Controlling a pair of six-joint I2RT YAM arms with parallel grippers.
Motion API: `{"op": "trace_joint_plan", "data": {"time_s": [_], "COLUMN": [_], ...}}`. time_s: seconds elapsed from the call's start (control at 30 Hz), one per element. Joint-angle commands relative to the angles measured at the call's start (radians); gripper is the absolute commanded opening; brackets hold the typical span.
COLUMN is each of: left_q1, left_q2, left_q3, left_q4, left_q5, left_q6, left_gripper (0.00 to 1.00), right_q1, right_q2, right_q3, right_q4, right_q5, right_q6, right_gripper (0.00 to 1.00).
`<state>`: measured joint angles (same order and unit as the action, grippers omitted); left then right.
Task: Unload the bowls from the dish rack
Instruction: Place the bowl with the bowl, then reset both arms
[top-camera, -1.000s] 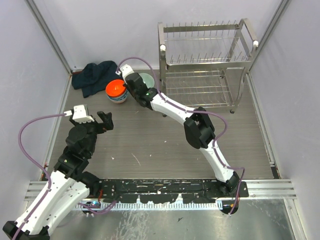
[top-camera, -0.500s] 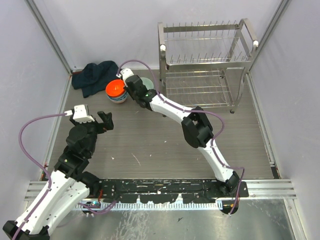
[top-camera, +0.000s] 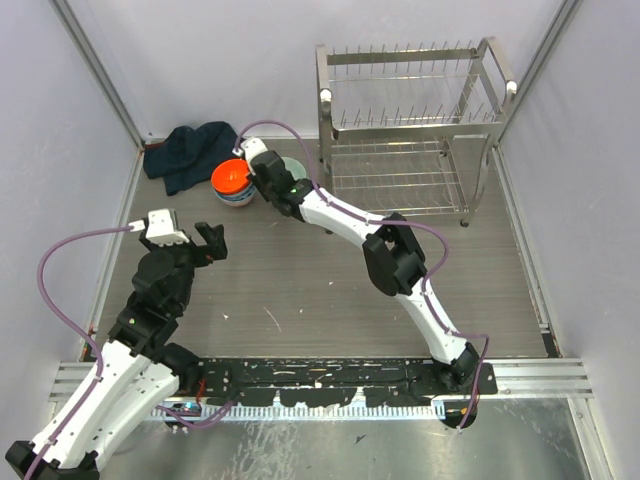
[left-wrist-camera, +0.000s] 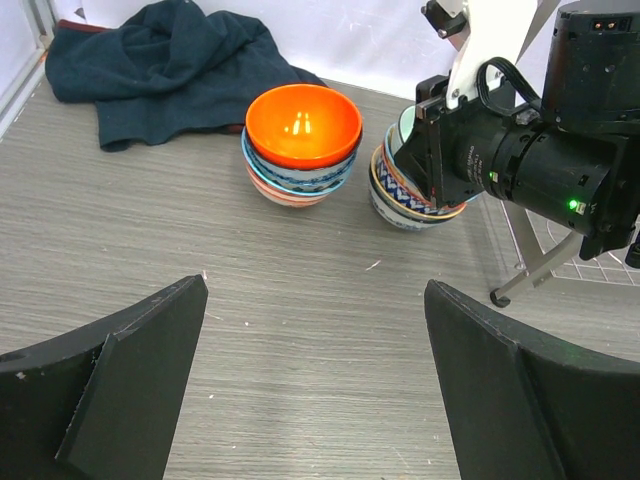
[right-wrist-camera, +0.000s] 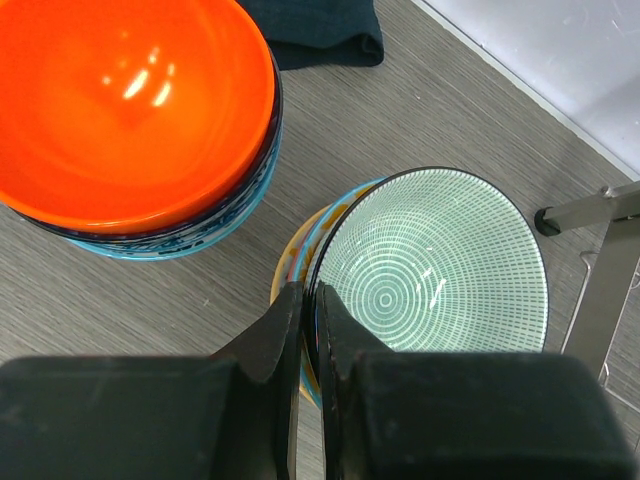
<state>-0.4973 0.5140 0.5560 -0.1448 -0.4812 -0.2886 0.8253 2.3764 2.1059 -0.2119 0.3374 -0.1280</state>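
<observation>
The mint green bowl (right-wrist-camera: 435, 270) sits on top of a stack of patterned bowls (left-wrist-camera: 400, 190), just left of the dish rack (top-camera: 410, 130). My right gripper (right-wrist-camera: 308, 295) is shut on its near-left rim, one finger inside and one outside. The orange bowl (right-wrist-camera: 130, 100) tops a second stack (left-wrist-camera: 295, 175) close to the left. From the top view the rack's shelves look bare of bowls. My left gripper (left-wrist-camera: 315, 300) hangs open over the table, well in front of both stacks, with nothing between its fingers (left-wrist-camera: 130, 370).
A dark blue cloth (top-camera: 190, 152) lies crumpled at the back left, behind the orange bowl. A rack leg (right-wrist-camera: 600, 280) stands right beside the mint bowl. White walls close in the back and sides.
The right arm has barely moved, still holding the mint bowl's rim over the stack. The left arm has not moved.
</observation>
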Motion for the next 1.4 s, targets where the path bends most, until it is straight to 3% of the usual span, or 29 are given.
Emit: {"op": "trace_joint_plan", "data": {"time_s": [0.0, 0.5, 0.87, 1.03, 1.23, 1.27, 1.37], "left_q1": [0.005, 0.004, 0.005, 0.005, 0.004, 0.005, 0.005], "left_q2": [0.002, -0.002, -0.002, 0.005, 0.015, 0.009, -0.015], "left_q3": [0.017, 0.018, 0.033, 0.076, 0.117, 0.113, 0.093], "left_q4": [0.036, 0.033, 0.037, -0.013, -0.063, -0.056, -0.041], "left_q5": [-0.010, -0.017, -0.010, -0.014, -0.007, 0.018, 0.052], "left_q6": [0.011, 0.009, -0.002, -0.027, -0.074, -0.062, -0.070], "left_gripper": [0.98, 0.98, 0.98, 0.98, 0.98, 0.98, 0.98], "right_q1": [0.005, 0.005, 0.026, 0.057, 0.073, 0.074, 0.074], "right_q2": [-0.035, -0.064, -0.284, -0.453, -0.719, -0.774, -0.955], "right_q3": [0.039, 0.018, -0.154, -0.319, -0.660, -0.727, -0.945], "right_q4": [0.069, 0.082, 0.174, 0.220, 0.292, 0.311, 0.348], "right_q5": [0.006, -0.007, -0.052, -0.056, 0.005, 0.027, 0.127], "right_q6": [0.000, 0.010, 0.024, 0.060, 0.175, 0.188, 0.233], "right_gripper": [0.16, 0.37, 0.57, 0.82, 0.90, 0.99, 1.00]}}
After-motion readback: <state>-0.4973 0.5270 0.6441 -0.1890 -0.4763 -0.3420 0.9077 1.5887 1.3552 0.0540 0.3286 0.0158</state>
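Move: Pinched by its left rim in the right fingers, the pale green bowl has its middle about 4 cm ahead of the right hand, 4 cm to its right and 3 cm lower. The patterned bowl stack is under it, 2 cm ahead, 2 cm right and 7 cm down. The orange bowl is some 10 cm left and 2 cm ahead; the rack's near left foot, 12 cm right and 10 cm back. From the left hand, the green bowl is roughly 25 cm ahead, 18 cm right and 14 cm lower. Opening its nearly shut fingers while staying almost in place over the stack, the right hand lets go of the green bowl's rim, then pulls away quickly up and back, about 15 cm up and 13 cm back, drifting some 7 cm right. Its left side rolls up about 20 degrees and the fingers end wide open. Late on, the empty left hand rises about 3 cm. ##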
